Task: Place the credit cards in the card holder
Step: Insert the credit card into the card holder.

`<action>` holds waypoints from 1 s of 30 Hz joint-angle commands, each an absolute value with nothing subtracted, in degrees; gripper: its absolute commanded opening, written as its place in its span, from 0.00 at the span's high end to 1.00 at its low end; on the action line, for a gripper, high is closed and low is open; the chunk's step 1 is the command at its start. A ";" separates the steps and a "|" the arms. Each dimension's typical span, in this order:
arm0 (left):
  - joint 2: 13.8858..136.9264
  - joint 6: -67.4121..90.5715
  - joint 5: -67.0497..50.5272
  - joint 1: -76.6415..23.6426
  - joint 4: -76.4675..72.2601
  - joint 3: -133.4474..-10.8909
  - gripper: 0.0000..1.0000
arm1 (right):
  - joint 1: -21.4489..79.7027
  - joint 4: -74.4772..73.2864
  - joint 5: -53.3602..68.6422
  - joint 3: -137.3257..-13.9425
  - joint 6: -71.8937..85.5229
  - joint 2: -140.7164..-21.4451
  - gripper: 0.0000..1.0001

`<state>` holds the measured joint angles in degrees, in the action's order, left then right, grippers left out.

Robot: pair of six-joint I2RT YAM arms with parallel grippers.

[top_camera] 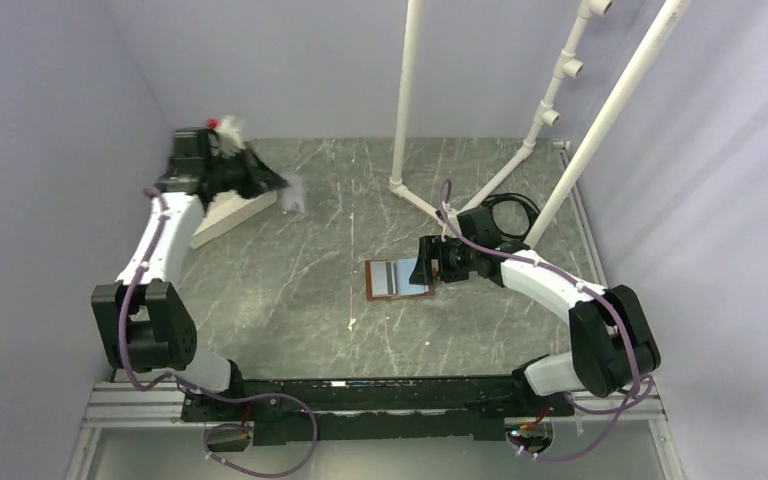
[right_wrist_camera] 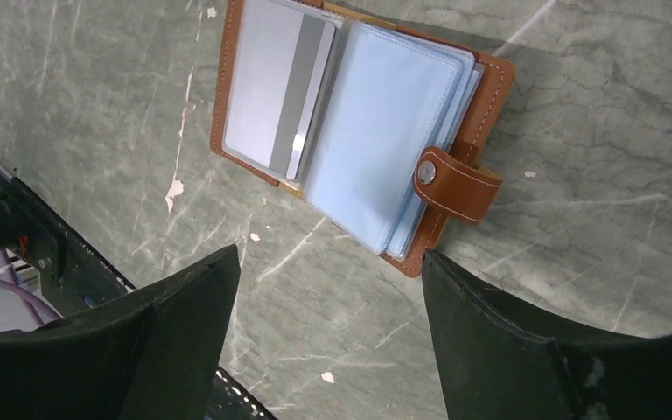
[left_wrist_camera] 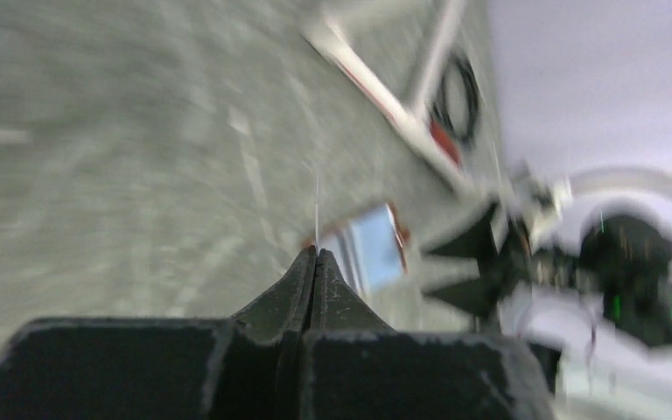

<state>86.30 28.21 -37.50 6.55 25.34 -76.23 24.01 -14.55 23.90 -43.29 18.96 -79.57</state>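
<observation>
The brown card holder (top_camera: 400,278) lies open on the grey table, its pale blue sleeves fanned out (right_wrist_camera: 385,131) and its strap tab (right_wrist_camera: 457,180) pointing right. One credit card (right_wrist_camera: 271,87) with a grey stripe sits in the holder's left sleeve. My right gripper (top_camera: 430,262) is open just right of the holder; in the right wrist view the right gripper (right_wrist_camera: 328,254) has one fingertip (right_wrist_camera: 429,262) at the holder's corner. My left gripper (top_camera: 282,187) hovers, blurred, at the far left and is shut on a credit card (top_camera: 295,197), seen edge-on as a thin line (left_wrist_camera: 317,206) above the left gripper (left_wrist_camera: 315,249).
A long white tray (top_camera: 228,215) lies at the far left under the left wrist. White pipes (top_camera: 405,100) rise from the table's back right. Pale walls close in both sides, and a metal rail (top_camera: 360,395) runs along the near edge.
</observation>
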 commanded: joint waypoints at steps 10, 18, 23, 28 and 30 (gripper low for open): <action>94.43 34.32 -54.94 -23.11 -1.22 -59.23 1.00 | 26.72 -20.93 2.56 -47.31 18.23 -79.63 0.20; 105.11 37.33 -53.57 -24.34 -1.64 -61.15 1.00 | 31.09 -20.07 -2.15 -51.66 20.48 -87.45 0.20; 107.74 39.38 -53.34 -24.43 -6.34 -59.68 1.00 | 31.94 -17.14 -1.79 -52.45 21.21 -91.37 0.20; 109.08 39.01 -50.51 -24.43 -6.04 -58.78 1.00 | 31.99 -15.93 -1.44 -52.49 22.11 -93.67 0.26; 109.69 39.09 -49.95 -24.43 -6.45 -58.38 1.00 | 31.97 -15.23 -0.76 -51.55 22.53 -93.49 0.31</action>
<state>108.51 38.63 -51.05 -24.36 -3.07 -59.31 31.86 -18.11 -0.19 -50.85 21.04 -93.06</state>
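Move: The open card holder, where my held card is going, lies about 30 cm to my left hand's right, 10 cm back towards me and some 24 cm below. The white box stands roughly 12 cm ahead and 18 cm left of that hand, 23 cm below. From my right hand, the holder's middle is about 5 cm left, 3 cm ahead and 8 cm down; the holder's clasp strap is some 2 cm right, 2 cm ahead and 7 cm down. With the card still pinched, my left hand sweeps right (some 23 cm) and back away from the box, then sinks over the holder's left half, about 17 cm lower in all, turning some 35 degrees clockwise and tipping its fingers down. My right hand, fingers staying open, edges right, then eases forward and lower over the clasp strap, rolling about 20 degrees so that its fingers point more steeply down. ##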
